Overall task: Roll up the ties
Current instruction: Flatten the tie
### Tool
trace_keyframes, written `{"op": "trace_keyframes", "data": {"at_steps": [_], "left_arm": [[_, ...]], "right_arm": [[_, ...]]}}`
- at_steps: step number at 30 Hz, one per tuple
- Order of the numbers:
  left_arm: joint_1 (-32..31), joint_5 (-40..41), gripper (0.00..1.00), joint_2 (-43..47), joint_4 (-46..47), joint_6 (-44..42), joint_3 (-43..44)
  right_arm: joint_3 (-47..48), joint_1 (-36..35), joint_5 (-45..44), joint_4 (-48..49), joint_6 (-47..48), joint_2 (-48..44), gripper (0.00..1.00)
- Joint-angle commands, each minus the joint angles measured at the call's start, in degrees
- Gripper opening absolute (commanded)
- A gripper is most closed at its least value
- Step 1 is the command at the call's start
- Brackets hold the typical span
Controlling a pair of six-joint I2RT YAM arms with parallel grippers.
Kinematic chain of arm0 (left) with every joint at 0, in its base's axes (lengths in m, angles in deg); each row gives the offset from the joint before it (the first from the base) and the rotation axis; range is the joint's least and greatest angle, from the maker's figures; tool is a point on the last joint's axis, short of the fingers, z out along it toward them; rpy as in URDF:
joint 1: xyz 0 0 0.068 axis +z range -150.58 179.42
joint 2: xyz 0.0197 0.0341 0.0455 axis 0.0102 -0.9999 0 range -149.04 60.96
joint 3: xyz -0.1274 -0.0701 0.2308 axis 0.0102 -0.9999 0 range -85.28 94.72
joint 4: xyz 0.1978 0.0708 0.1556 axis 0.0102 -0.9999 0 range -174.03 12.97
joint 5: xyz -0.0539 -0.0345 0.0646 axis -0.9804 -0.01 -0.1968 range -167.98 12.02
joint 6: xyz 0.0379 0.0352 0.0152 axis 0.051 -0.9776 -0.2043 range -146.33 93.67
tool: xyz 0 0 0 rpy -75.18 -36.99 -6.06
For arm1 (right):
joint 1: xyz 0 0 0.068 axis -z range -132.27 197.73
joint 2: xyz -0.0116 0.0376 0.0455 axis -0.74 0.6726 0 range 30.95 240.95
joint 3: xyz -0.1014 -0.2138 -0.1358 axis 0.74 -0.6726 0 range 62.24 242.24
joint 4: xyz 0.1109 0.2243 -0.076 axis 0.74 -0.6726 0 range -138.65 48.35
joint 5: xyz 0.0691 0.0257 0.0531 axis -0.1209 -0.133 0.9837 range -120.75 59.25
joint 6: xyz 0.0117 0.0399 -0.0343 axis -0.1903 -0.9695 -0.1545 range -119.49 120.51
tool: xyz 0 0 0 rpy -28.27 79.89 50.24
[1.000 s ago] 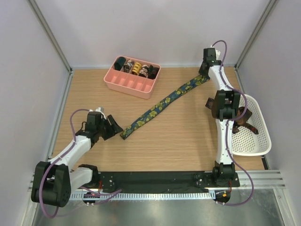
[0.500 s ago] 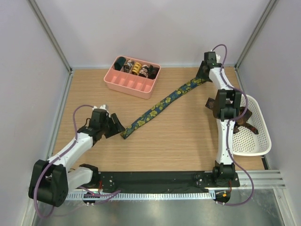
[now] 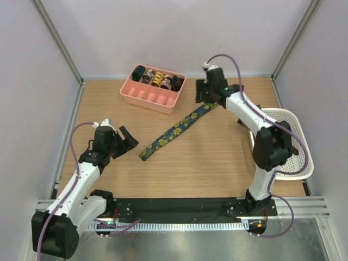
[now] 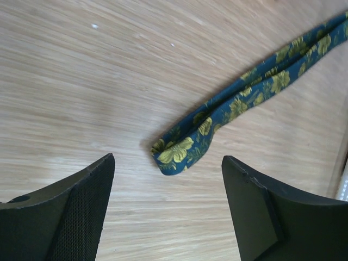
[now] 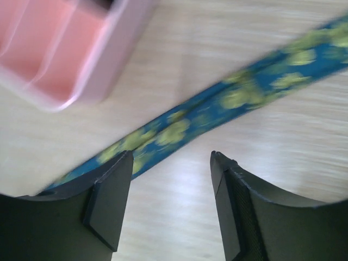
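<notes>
A navy tie with yellow-green print (image 3: 176,129) lies flat and diagonal across the wooden table. Its near end (image 4: 176,154) rests just ahead of my left gripper (image 4: 168,163), which is open with nothing between its fingers. In the top view the left gripper (image 3: 126,139) sits slightly left of that end. My right gripper (image 3: 200,93) hovers open over the tie's far part (image 5: 179,129), beside the pink tray, holding nothing. Several ties rolled into small coils (image 3: 157,79) sit along the tray's back row.
The pink divided tray (image 3: 148,97) stands at the back left of centre; its corner (image 5: 81,70) shows in the right wrist view. A white mesh basket (image 3: 296,157) sits at the right edge, partly behind the right arm. Enclosure walls ring the table.
My right gripper opened, let go of the tie's far end and swung left from the back right corner toward the tray. The left gripper opened wider and drew back a little.
</notes>
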Motion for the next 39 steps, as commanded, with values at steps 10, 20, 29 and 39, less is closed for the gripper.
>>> {"op": "trace_keyframes", "data": {"at_steps": [10,20,29,39], "left_arm": [[9.8,-1.4,0.83,5.7,-15.6,2.6,10.0],[9.8,15.1,0.82,12.9,-29.2,6.8,19.2],[9.8,18.2,0.82,14.8,-31.9,5.2,23.0],[9.8,18.4,0.81,15.4,-30.8,2.9,22.3]], "right_arm": [[-20.3,-32.2,2.3,15.4,-3.9,-9.9,0.69],[-14.3,-43.5,-0.6,19.4,-3.5,2.2,0.69],[-5.1,-47.4,-5.5,15.9,0.4,10.5,0.69],[-1.6,-48.4,-11.6,12.5,3.4,14.0,0.68]]}}
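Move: The flattened tie's near end is the right hand's goal, about 21 cm back, 31 cm to its left and 13 cm below. The tie's far end lies some 15 cm ahead of that hand and 18 cm to its right, down on the table; the pink box sits about 13 cm ahead, 25 cm left and 10 cm down. From the left hand, the tie's near end is roughly 6 cm right, 1 cm ahead and 7 cm below. Leftward and back, the right hand sweeps quickly about 40 cm beside the tie to its near end, sinking some 11 cm, mostly late, and turning counter-clockwise about 45 degrees, fingers open, stopping just above that end. The left hand rises about 12 cm and swings left and slightly back, clearing the spot, its fingers staying open. ##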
